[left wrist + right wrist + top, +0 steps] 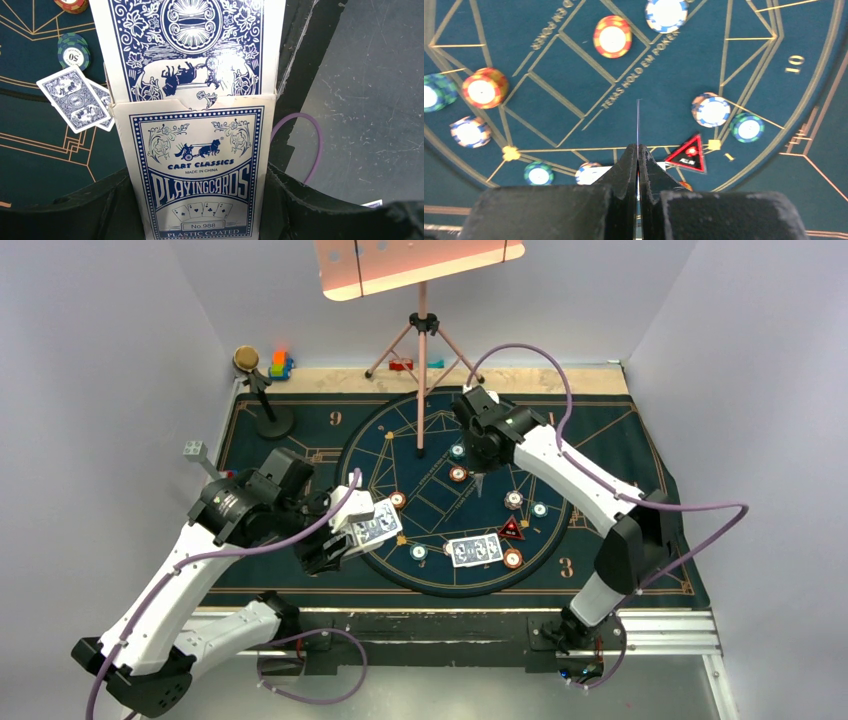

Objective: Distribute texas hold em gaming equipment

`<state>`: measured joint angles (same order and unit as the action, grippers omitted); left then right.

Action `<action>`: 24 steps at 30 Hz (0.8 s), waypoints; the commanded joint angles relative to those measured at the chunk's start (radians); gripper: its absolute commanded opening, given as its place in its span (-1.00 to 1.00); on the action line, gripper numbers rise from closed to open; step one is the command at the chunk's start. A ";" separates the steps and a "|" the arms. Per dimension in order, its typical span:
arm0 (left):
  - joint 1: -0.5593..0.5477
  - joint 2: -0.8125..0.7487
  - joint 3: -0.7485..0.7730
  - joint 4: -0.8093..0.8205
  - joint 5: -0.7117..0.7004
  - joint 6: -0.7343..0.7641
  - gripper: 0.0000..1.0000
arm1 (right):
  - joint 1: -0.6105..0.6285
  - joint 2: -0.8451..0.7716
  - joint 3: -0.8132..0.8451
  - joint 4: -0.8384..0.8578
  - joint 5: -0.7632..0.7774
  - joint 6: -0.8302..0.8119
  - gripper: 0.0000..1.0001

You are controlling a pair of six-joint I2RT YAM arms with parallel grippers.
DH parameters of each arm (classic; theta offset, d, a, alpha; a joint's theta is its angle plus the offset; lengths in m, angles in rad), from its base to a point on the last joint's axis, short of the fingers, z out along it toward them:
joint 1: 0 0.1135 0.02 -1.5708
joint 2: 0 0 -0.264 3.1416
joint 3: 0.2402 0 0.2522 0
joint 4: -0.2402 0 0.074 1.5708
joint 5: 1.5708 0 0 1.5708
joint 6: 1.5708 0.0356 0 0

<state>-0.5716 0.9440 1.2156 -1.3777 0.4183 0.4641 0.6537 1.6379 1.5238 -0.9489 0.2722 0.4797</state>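
Observation:
My left gripper (343, 533) is shut on a blue-and-white playing card box (195, 165) at the mat's near left. Its flap is open and the deck (192, 45) sticks out. My right gripper (638, 147) hangs over the middle of the round layout, shut on a single playing card (638, 120) seen edge-on. Two dealt cards (475, 550) lie face down at the near edge, next to the red-edged black triangular marker (686, 154). Orange chips (612, 36), white chips (711, 110) and teal chips (748, 126) are spread around the layout.
A pink tripod stand (422, 350) rises at the back centre of the dark mat (620, 440). At the back left are a black stand with a round head (262, 390) and coloured toy blocks (280, 365). A small grey block (193, 450) sits left of the mat.

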 commanded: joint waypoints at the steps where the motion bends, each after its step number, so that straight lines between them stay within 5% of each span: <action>1: 0.005 -0.006 0.012 0.014 0.043 0.013 -1.00 | 0.034 0.051 0.037 -0.082 0.237 0.040 -1.00; 14: 0.004 -0.011 0.020 -0.001 0.033 0.018 -1.00 | 0.176 0.426 0.185 -0.185 0.479 0.118 -1.00; 24: 0.005 -0.010 0.017 0.001 0.028 0.018 -1.00 | 0.227 0.571 0.315 -0.156 0.393 0.115 -1.00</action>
<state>-0.5716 0.9440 1.2156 -1.3785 0.4240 0.4652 0.8684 2.1654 1.7679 -1.1122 0.6823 0.5682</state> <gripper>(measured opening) 0.698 0.007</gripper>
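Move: The right hand, with a card already pinched, is to bring it to the printed card boxes in the middle of the mat, about 9 cm to its left, 2 cm ahead and 17 cm below. The orange chips stand some 10 cm ahead and 3 cm left of the hand, the blue-and-white chips 3 cm ahead and 8 cm right; the face-down cards lie about 9 cm back, straight behind. From the left hand the boxes are about 19 cm ahead, 21 cm right, 22 cm down. Keep the right fingers shut on the card and sink about 11 cm towards the mat, behind the orange chips, leaning the wrist some 30 degrees so the fingertips swing out to the right. Once low, stop sinking and carry the card left towards the printed boxes, about 3.5 cm, its free end trailing right, close over or touching the felt. ##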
